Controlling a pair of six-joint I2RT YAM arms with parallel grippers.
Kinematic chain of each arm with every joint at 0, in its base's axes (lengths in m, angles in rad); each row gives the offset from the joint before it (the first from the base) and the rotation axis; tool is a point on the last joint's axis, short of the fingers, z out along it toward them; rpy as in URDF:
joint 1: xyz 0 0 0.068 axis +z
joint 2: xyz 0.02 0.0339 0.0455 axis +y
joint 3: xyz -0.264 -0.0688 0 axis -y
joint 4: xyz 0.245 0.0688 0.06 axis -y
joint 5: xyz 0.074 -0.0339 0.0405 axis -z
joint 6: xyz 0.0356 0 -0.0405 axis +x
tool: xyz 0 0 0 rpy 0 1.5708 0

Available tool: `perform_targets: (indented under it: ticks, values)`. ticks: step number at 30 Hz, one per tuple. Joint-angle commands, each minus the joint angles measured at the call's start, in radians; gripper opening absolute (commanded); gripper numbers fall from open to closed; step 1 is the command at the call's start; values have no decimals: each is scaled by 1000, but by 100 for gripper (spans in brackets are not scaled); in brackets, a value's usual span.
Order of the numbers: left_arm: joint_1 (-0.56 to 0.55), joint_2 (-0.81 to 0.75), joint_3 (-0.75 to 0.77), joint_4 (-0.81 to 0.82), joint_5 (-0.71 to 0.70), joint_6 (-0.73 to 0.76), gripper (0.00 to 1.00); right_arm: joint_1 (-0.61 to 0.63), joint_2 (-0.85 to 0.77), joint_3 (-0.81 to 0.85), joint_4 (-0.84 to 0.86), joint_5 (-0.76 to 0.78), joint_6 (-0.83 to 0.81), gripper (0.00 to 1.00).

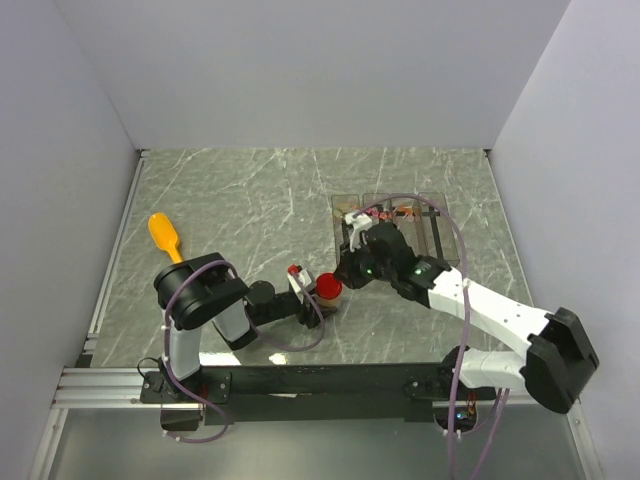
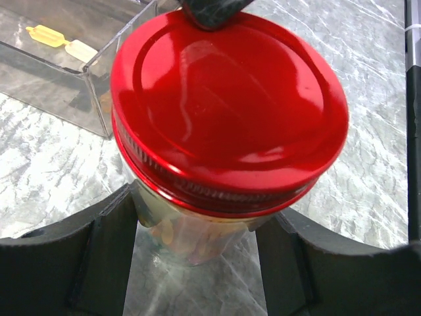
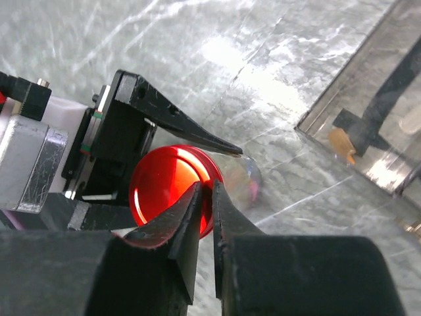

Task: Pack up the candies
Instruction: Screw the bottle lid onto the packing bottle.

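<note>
A glass jar (image 2: 197, 232) with a red lid (image 2: 223, 99) stands between my left gripper's fingers (image 2: 108, 253), which press on its sides. Pink and orange candies (image 2: 172, 232) show through the glass. My left gripper (image 1: 322, 296) holds this jar (image 1: 329, 288) at the table's near middle. My right gripper (image 3: 205, 187) hovers at the lid's (image 3: 164, 191) edge, its jaws drawn together to a thin slit with nothing between them. Its dark tip (image 2: 210, 12) touches the lid's far rim. More candies (image 2: 59, 39) lie in the clear tray (image 2: 99, 85).
The clear plastic tray (image 1: 400, 228) with compartments lies behind the right arm, and several candies show in it. A yellow scoop (image 1: 165, 237) lies on the marble table at the left. Grey walls close in the left, back and right sides.
</note>
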Motion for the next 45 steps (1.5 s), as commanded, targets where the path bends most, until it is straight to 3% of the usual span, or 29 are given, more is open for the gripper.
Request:
perform_targets:
  ticks: [1,10,14,19,22,25,26,28,29,30,39,42,43,45]
  values:
    - [26,47,-19,353,-156,-65,40,121,-29,-124,-130,-162,213,15]
    - [26,12,-42,326,-269,-55,30,218,-67,-170,-103,-136,342,14]
    - [26,2,-40,303,-282,-47,29,233,-210,-214,-143,-98,388,14]
    - [26,10,-37,309,-271,-45,30,212,-385,-223,-275,46,398,15]
    - [26,15,-39,313,-280,-45,39,169,-455,-199,-316,85,365,19]
    - [26,-4,-50,315,-295,-39,57,142,-483,-173,-333,109,325,25]
    - [26,-14,-54,310,-300,-39,70,138,-480,-156,-338,119,297,31]
    - [26,-57,-57,289,-303,-36,84,135,-469,-138,-352,132,271,35]
    - [26,-76,-57,271,-302,-33,96,131,-454,-115,-356,149,250,40]
    - [26,-94,-60,243,-294,-35,99,129,-448,-105,-363,155,239,43]
    - [17,-385,-175,96,-308,-96,99,111,-448,-23,-395,273,173,86]
    - [16,-580,-185,-109,-360,-140,99,86,-478,-10,-413,358,168,97]
    - [17,-708,-173,-210,-377,-148,99,62,-483,-7,-416,378,167,99]
    - [17,-836,-104,-556,-481,-186,99,33,-495,2,-412,410,159,100]
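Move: The left hand already holds the bottle between its fingers; the red lid sits about 4 cm above that grip and 1 cm to its right. From the right hand, whose nearly shut fingertips already bear on the rim's outer right side, the lid's middle is about 2 cm back, 3 cm left and 1 cm lower. The clear candy box's middle lies some 16 cm ahead and 15 cm right of the left hand, a few centimetres lower. Still on the lid's rim, the right fingertips drag back and a little left, clockwise around the lid, then come off and shoot back and down, about 13 cm back in all, before returning forward, up and to the right while opening wide. The left hand carries the bottle about 4 cm forward and 3 cm left, turning some 15 degrees counter-clockwise, then opens, lets go and rises away leftward. ##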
